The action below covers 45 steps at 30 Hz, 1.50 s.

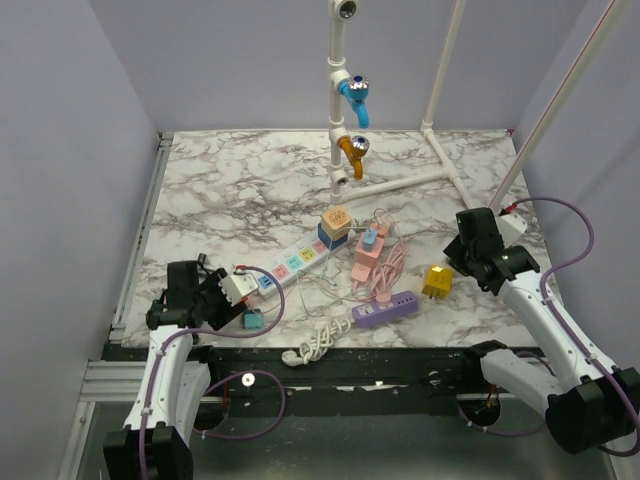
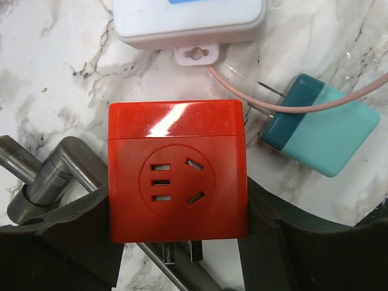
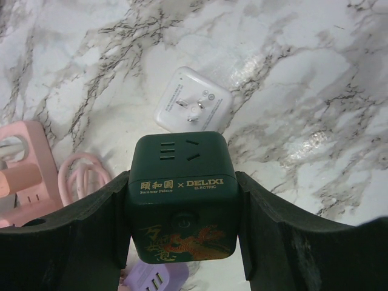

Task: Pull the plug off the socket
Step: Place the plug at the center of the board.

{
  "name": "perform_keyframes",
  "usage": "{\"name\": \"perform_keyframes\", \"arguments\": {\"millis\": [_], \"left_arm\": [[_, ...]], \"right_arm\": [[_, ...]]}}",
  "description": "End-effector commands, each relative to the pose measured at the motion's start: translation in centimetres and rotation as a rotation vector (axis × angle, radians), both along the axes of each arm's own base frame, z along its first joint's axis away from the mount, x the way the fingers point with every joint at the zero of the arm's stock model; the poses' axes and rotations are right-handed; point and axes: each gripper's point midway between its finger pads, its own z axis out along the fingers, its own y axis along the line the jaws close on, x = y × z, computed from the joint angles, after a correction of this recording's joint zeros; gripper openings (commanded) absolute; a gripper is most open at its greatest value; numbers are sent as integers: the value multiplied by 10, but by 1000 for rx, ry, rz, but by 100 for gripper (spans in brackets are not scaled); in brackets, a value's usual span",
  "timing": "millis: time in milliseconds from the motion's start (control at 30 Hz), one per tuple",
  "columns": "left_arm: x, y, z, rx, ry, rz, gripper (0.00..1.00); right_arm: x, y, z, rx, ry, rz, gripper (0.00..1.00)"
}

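Observation:
My left gripper (image 2: 177,209) is shut on a red cube plug (image 2: 177,176). Its socket face points at the camera and its bare prongs (image 2: 182,251) hang free above the marble. The end of the white power strip (image 2: 191,21) lies just beyond it, apart from the cube. In the top view that gripper (image 1: 222,292) sits at the strip's (image 1: 290,265) near end. My right gripper (image 3: 182,203) is shut on a dark green cube socket (image 3: 182,194) with gold lettering, held above the table at the right (image 1: 470,250).
A teal plug (image 2: 318,130) lies right of the red cube, also visible from above (image 1: 253,320). A white adapter (image 3: 193,108) lies prongs-up beyond the green cube. Mid-table are a pink strip (image 1: 365,262), a purple strip (image 1: 385,310), a yellow adapter (image 1: 437,282) and a coiled white cable (image 1: 315,345).

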Motion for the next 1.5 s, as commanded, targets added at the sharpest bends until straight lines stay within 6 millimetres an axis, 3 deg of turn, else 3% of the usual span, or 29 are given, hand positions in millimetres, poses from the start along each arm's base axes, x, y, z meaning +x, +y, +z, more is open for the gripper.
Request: {"name": "perform_keyframes", "arguments": {"millis": [0, 100, 200, 467, 533, 767, 933, 1067, 1233, 1467], "left_arm": [[11, 7, -2, 33, -43, 4, 0], [15, 4, 4, 11, -55, 12, 0], [16, 2, 7, -1, -51, 11, 16], [15, -6, 27, -48, -79, -3, 74], [17, -10, 36, -65, -99, -8, 97], [22, -23, 79, -125, -167, -63, 99], [25, -33, 108, -161, -223, -110, 98], [26, -41, 124, -191, -247, -145, 99], [27, -45, 135, -196, -269, -166, 99], [25, -49, 133, -202, -269, -188, 99]], "right_arm": [[-9, -23, 4, -57, -32, -127, 1], [-8, -26, 6, -50, -64, -173, 1], [-5, -23, 2, -27, -62, -188, 1], [-22, -20, -32, 5, 98, -302, 1], [-28, -21, -37, 5, 137, -337, 1], [-34, -11, -38, 90, 107, -318, 2], [-48, -7, -67, 113, 188, -358, 17], [-47, -4, -84, 126, 203, -366, 26], [-40, -5, -83, 130, 165, -372, 35], [-38, -4, -81, 138, 153, -365, 49]]}}
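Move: Under the left hand, the red plug it still holds has its table spot about 1 cm ahead and 3 cm below. The teal plug lies some 6 cm right and 4 cm back, the white power strip's near end 6 cm right and 3 cm ahead. The right hand keeps the green plug; its table spot is about 5 cm back, 1 cm right and 13 cm below. The yellow plug sits nearly beneath, 2 cm left and 1 cm back, the white plug 4 cm ahead and 1 cm right, both 11 cm below. Nudging forward a centimetre, the left hand opens wide, lets go of the red plug and climbs about 13 cm away, drifting right with a slight tilt. Meanwhile the right hand, still pinching the green plug, works down some 8 cm and back over 4 cm in stages, turning about 20 degrees clockwise, and brings it in against the yellow plug's right side. ##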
